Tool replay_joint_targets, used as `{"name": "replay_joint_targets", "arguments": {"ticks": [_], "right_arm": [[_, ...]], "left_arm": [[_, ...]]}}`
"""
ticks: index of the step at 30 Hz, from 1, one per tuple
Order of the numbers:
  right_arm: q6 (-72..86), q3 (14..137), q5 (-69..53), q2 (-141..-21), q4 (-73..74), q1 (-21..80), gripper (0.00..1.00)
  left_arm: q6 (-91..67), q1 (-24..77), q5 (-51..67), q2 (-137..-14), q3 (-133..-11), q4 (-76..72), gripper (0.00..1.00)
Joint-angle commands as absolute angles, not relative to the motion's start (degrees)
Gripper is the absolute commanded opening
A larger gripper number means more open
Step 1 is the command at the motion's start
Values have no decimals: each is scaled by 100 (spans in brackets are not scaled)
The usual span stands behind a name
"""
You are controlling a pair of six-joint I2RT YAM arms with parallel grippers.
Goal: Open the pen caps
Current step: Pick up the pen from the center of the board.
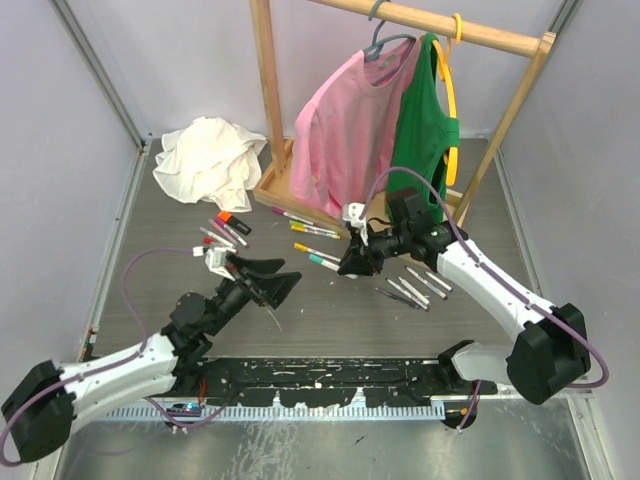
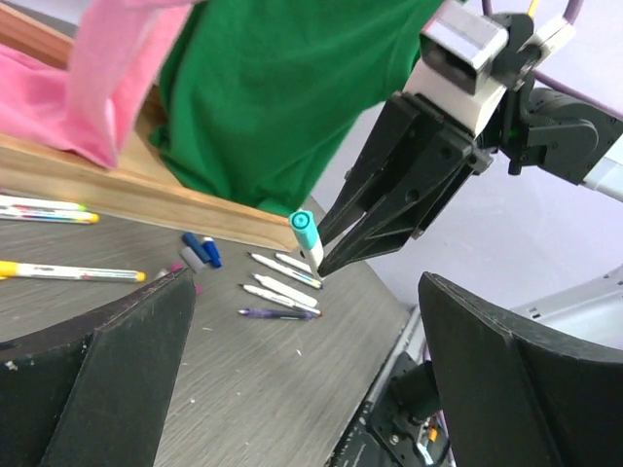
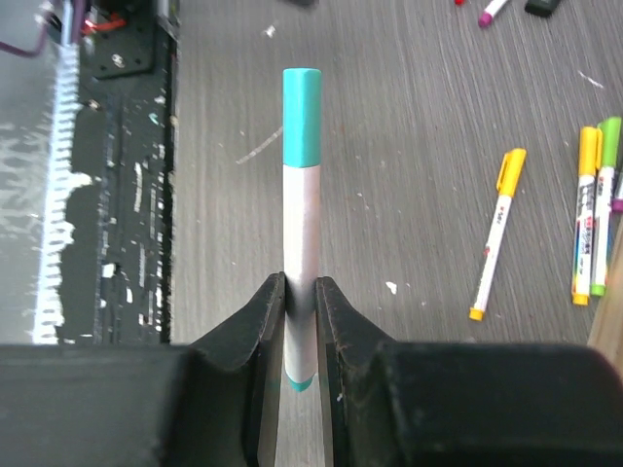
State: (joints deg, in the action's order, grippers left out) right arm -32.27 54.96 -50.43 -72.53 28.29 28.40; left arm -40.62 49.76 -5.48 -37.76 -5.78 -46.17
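Note:
My right gripper [image 3: 300, 292] is shut on the lower barrel of a white pen [image 3: 300, 229]. Its teal pen cap [image 3: 302, 117] is on and points away from the fingers, above the table. From the left wrist view the same cap [image 2: 304, 225] faces me end-on, sticking out of the right gripper [image 2: 326, 263]. My left gripper [image 2: 311, 389] stands open with nothing between its jaws, a short way from the cap. In the top view the left gripper [image 1: 286, 283] and right gripper [image 1: 352, 264] face each other mid-table. Loose blue caps [image 2: 202, 250] lie beside several uncapped pens [image 2: 282, 292].
Capped yellow and green pens [image 3: 589, 219] lie near the wooden rack base [image 1: 275, 180]; more pens [image 1: 225, 232] lie at the left. A pink shirt [image 1: 345, 130] and green top [image 1: 422, 125] hang from the rack. A white cloth [image 1: 208, 158] sits back left.

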Motion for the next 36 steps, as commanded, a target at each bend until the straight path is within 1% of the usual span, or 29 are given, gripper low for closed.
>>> {"name": "replay_joint_targets", "arguments": {"ticks": [1, 4, 7, 10, 14, 18, 23, 28, 36], "right_arm": [[-2920, 5450, -5948, -6892, 2533, 2701, 1], [-2748, 5347, -6159, -6785, 2363, 2631, 1], [-2665, 5283, -6234, -6719, 2272, 2618, 1], [-2608, 5282, -6287, -6711, 2243, 2618, 1], [-2576, 5281, -6291, -6705, 2212, 2613, 1], [-2535, 5256, -6288, -6723, 2182, 2613, 0], [-2481, 5239, -6293, -6773, 2138, 2616, 1], [-2446, 5230, -6299, -6802, 2110, 2610, 1], [-2378, 5212, -6359, -6872, 2074, 2610, 1]], "left_arm": [[-4465, 4958, 244, -4766, -1190, -6233, 98], [-4554, 4956, 352, -5367, -1426, -6778, 98], [-4623, 4954, 328, -5742, -1634, -6941, 100], [-4702, 4954, 325, -6015, -1795, -6927, 93], [-4839, 4952, 250, -6219, -1863, -6903, 80], [-4932, 4957, 201, -6320, -1846, -6899, 74], [-4944, 4957, 261, -6378, -1880, -6857, 64], [-4948, 4958, 218, -6434, -1893, -6685, 57], [-4939, 4961, 140, -6671, -1957, -6630, 39]]}}
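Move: The teal pen cap lies about 9 cm to the right of the left hand, 5 cm ahead and 2 cm below it. From the right hand, which already holds the pen body, the cap is some 7 cm to the left, 2 cm ahead and 2 cm up. Counted from the right hand, down on the table, the yellow pen lies 11 cm ahead and 9 cm left, and the loose caps 8 cm ahead and 4 cm right. The left fingers come to straddle the teal cap without yet gripping it: the hand goes about 7 cm right with a slight forward drift, rising 4 cm before sinking about half that back, turning some 10 degrees clockwise and closing from wide open to under half. The right hand keeps its pinch on the pen body, draws back and up about 2.5 cm each, tilting the cap end upward, then holds. ##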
